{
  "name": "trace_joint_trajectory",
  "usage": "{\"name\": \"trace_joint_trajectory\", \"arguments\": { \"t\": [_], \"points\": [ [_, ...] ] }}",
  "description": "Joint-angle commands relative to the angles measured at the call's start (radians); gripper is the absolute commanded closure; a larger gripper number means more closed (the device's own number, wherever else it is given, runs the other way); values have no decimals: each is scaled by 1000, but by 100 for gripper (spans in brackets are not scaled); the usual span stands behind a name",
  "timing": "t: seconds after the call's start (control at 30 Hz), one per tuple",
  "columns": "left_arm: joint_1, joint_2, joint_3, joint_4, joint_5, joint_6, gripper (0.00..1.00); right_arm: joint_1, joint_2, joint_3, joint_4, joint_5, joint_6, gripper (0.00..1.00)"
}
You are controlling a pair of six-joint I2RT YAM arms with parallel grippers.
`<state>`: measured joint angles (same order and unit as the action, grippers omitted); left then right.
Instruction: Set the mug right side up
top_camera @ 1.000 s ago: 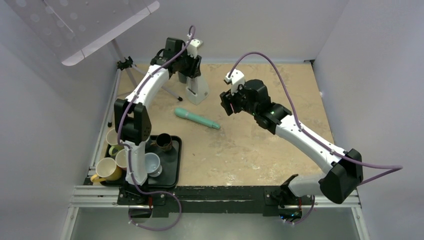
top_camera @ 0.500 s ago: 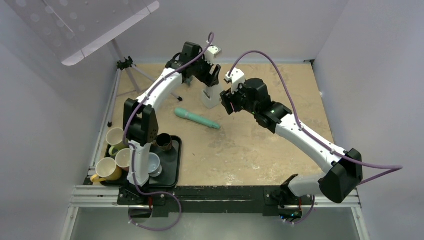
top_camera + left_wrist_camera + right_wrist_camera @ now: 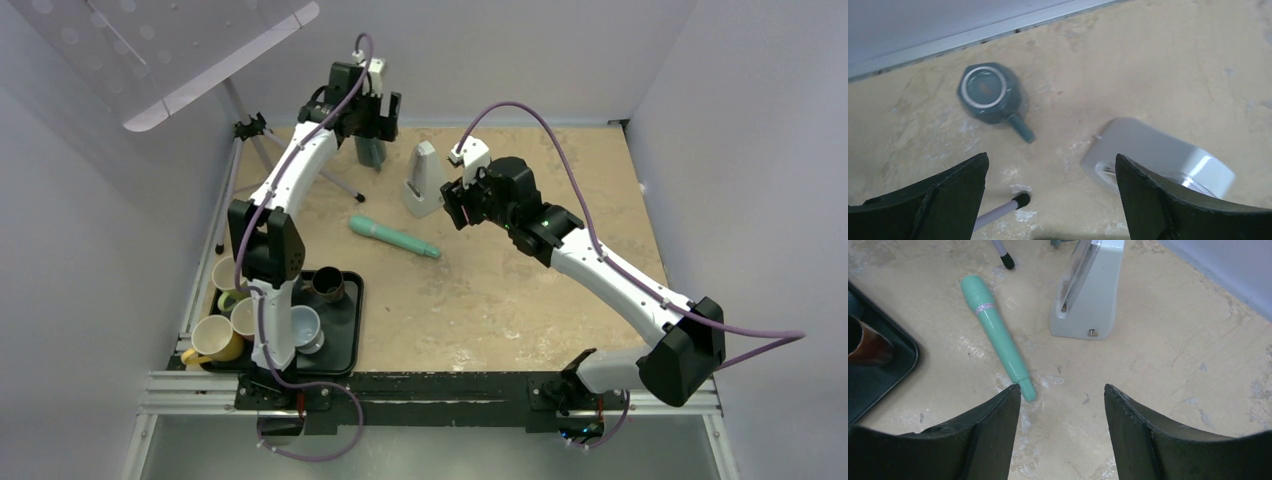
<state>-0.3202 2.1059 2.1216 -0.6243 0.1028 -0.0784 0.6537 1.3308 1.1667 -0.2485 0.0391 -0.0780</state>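
Observation:
The dark teal mug [image 3: 990, 92] stands on the tan table near the back wall. A pale ring shows on its upper face, which looks like its base, and its handle points toward the camera's lower right. From above, the mug [image 3: 368, 152] lies just below my left gripper [image 3: 372, 108]. My left gripper [image 3: 1050, 159] hangs above the table, wide open, with nothing between its fingers, and the mug sits beyond them. My right gripper [image 3: 452, 205] hovers at mid-table, open [image 3: 1063, 387] and holding nothing.
A grey wedge-shaped device [image 3: 422, 180] stands upright between the two grippers. A teal cylinder [image 3: 393, 237] lies on the table. A tripod leg [image 3: 998, 212] ends near the left fingers. A black tray [image 3: 345, 345] with several cups sits front left.
My left gripper swung right with the grey device, opened and let it go, then drew back left over the mug. The device now stands further right. The right arm stayed put.

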Motion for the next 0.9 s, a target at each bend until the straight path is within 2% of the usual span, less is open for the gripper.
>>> {"name": "trace_joint_trajectory", "arguments": {
  "t": [0.0, 0.23, 0.37, 0.47, 0.53, 0.6, 0.73, 0.87],
  "points": [
    [22, 47, -2, -63, -209, -142, 2, -1, -25, 29, 26, 38, 18, 35],
    [26, 156, -23, -41, -252, -199, 7, -1, -15, 40, 16, 20, 24, 36],
    [30, 216, -16, 24, -235, -143, 17, -1, -2, 60, -3, -3, 33, 36],
    [38, 283, 83, -5, -240, -108, 20, -1, -3, 77, -21, -9, 38, 36],
    [41, 300, 97, 41, -255, -67, 23, -1, -10, 84, -26, -7, 36, 36],
    [47, 339, 164, -3, -222, -65, 27, 0, -15, 90, -29, 0, 33, 36],
    [50, 352, 185, -21, -199, -60, 31, -1, -10, 106, -21, 3, 30, 36],
    [60, 352, 188, -32, -222, -70, 44, 0, 17, 145, -35, -8, 23, 36]
  ]
}}
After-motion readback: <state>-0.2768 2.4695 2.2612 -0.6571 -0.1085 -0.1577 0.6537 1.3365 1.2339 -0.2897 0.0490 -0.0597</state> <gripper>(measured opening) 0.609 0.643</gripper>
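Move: The upside-down mug stands about 11 cm ahead of the left hand, 6 cm to its left and some 18 cm below, its handle turned back and slightly right. The metronome is about 8 cm right of that hand and 2 cm back; the tripod foot lies some 8 cm to its left and 3 cm back. From the right hand the mug is roughly 32 cm ahead, 22 cm left and 20 cm lower. Down, mostly: the left hand sinks about 17 cm towards the mug's handle, first swinging some 4 cm left while turning counter-clockwise and tipping its fingers farther down, about 15 degrees each. Near the bottom it eases forward 3 cm and lifts slightly, the wide-open fingers narrowing to a bit over half, one each side of the handle's line. The right hand merely rises 2 cm. ##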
